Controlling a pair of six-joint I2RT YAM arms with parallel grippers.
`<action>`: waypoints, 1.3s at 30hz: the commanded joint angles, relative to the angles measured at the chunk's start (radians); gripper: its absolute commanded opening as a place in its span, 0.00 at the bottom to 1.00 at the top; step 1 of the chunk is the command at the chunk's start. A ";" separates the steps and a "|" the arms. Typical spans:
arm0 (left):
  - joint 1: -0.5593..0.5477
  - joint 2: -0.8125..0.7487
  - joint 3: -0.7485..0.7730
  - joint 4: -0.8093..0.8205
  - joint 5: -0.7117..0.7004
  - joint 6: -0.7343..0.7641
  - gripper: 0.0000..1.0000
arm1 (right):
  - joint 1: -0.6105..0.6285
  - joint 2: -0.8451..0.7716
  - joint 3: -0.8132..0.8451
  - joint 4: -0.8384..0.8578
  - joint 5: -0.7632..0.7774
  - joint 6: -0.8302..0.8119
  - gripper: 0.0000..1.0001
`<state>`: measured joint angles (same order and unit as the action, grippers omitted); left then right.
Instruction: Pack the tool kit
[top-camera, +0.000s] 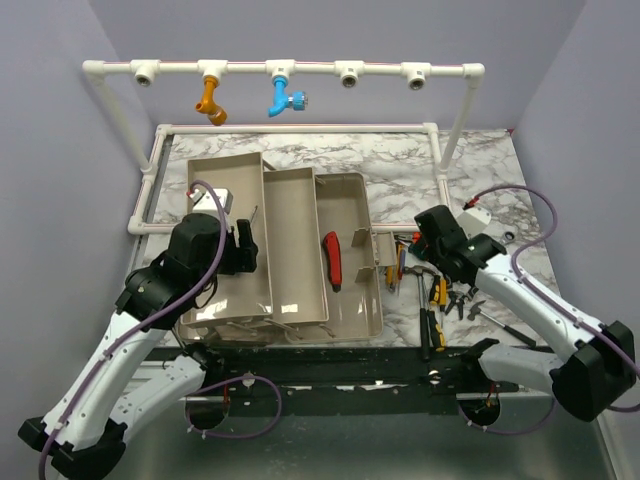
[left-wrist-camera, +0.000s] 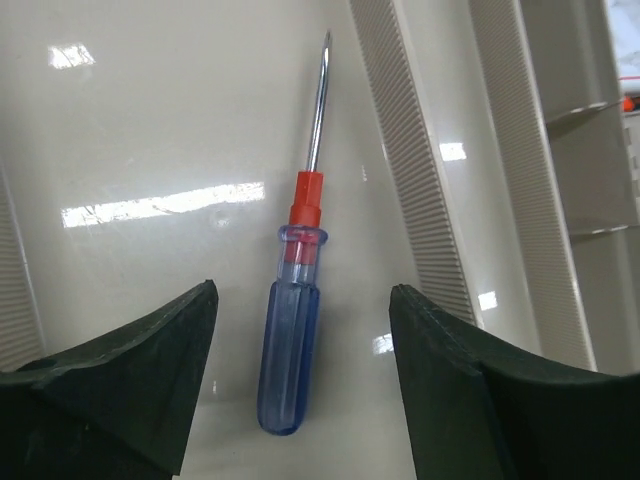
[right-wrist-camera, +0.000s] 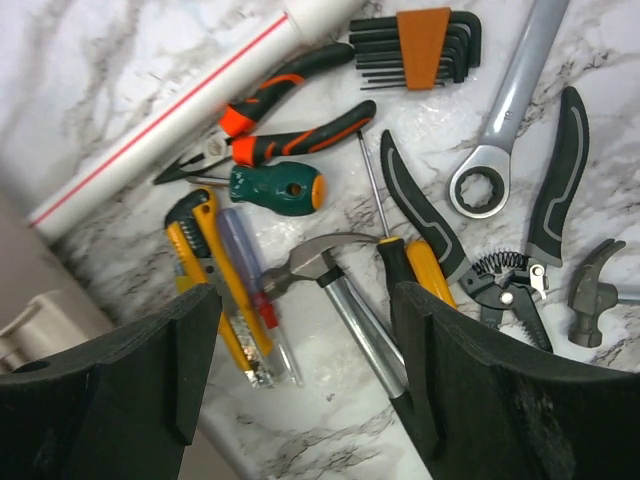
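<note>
The tool kit's beige box (top-camera: 372, 300) lies open with its trays (top-camera: 232, 190) folded out to the left. A red-handled knife (top-camera: 332, 260) lies in the base. My left gripper (top-camera: 248, 245) hovers over a tray, open. A blue-handled screwdriver (left-wrist-camera: 295, 340) with a red collar lies flat on the tray floor (left-wrist-camera: 150, 120) between the open jaws of my left gripper (left-wrist-camera: 303, 288), touching neither finger. My right gripper (right-wrist-camera: 305, 290) stands open just above loose tools on the marble: a hammer (right-wrist-camera: 345, 290), a yellow knife (right-wrist-camera: 215, 270) and a blue screwdriver (right-wrist-camera: 245, 270).
More tools lie right of the box (top-camera: 435, 290): a green stubby screwdriver (right-wrist-camera: 275, 188), orange-black pliers (right-wrist-camera: 290, 120), hex keys (right-wrist-camera: 420, 40), a ratchet wrench (right-wrist-camera: 505, 110), spring pliers (right-wrist-camera: 500, 250). A white pipe (right-wrist-camera: 170, 130) of the frame runs beside them. Orange (top-camera: 210, 100) and blue (top-camera: 283, 97) fittings hang at the back.
</note>
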<state>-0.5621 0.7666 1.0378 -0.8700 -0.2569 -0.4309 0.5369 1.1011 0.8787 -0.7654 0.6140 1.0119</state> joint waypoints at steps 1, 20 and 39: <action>0.007 -0.048 0.052 0.019 0.048 0.046 0.76 | 0.000 0.083 -0.018 0.002 0.072 0.023 0.78; 0.007 -0.217 0.031 0.177 0.346 0.219 0.87 | -0.116 0.271 -0.043 0.387 -0.220 -0.590 0.77; 0.007 -0.169 0.034 0.305 0.413 0.092 0.87 | -0.235 0.471 -0.068 0.524 -0.501 -0.643 0.71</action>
<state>-0.5617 0.5732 1.0424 -0.5930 0.1173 -0.3233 0.3012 1.5387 0.8230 -0.2764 0.1970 0.3904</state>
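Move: The green screwdriver lies about 8 cm ahead of the right hand, 1 cm left and 13 cm below. The pliers are 3 cm beyond it and 3 cm right; the hammer head is 5 cm nearer and 1 cm right; the yellow knives are 5 cm nearer and 7 cm left. From the left hand it is some 10 cm ahead, 50 cm right and 23 cm down; the blue screwdriver lies released 4 cm ahead, straight on, 4 cm below. Open right hand sinks about 11 cm and forward to the green screwdriver; left rises 10, drifting right, opening wider. ##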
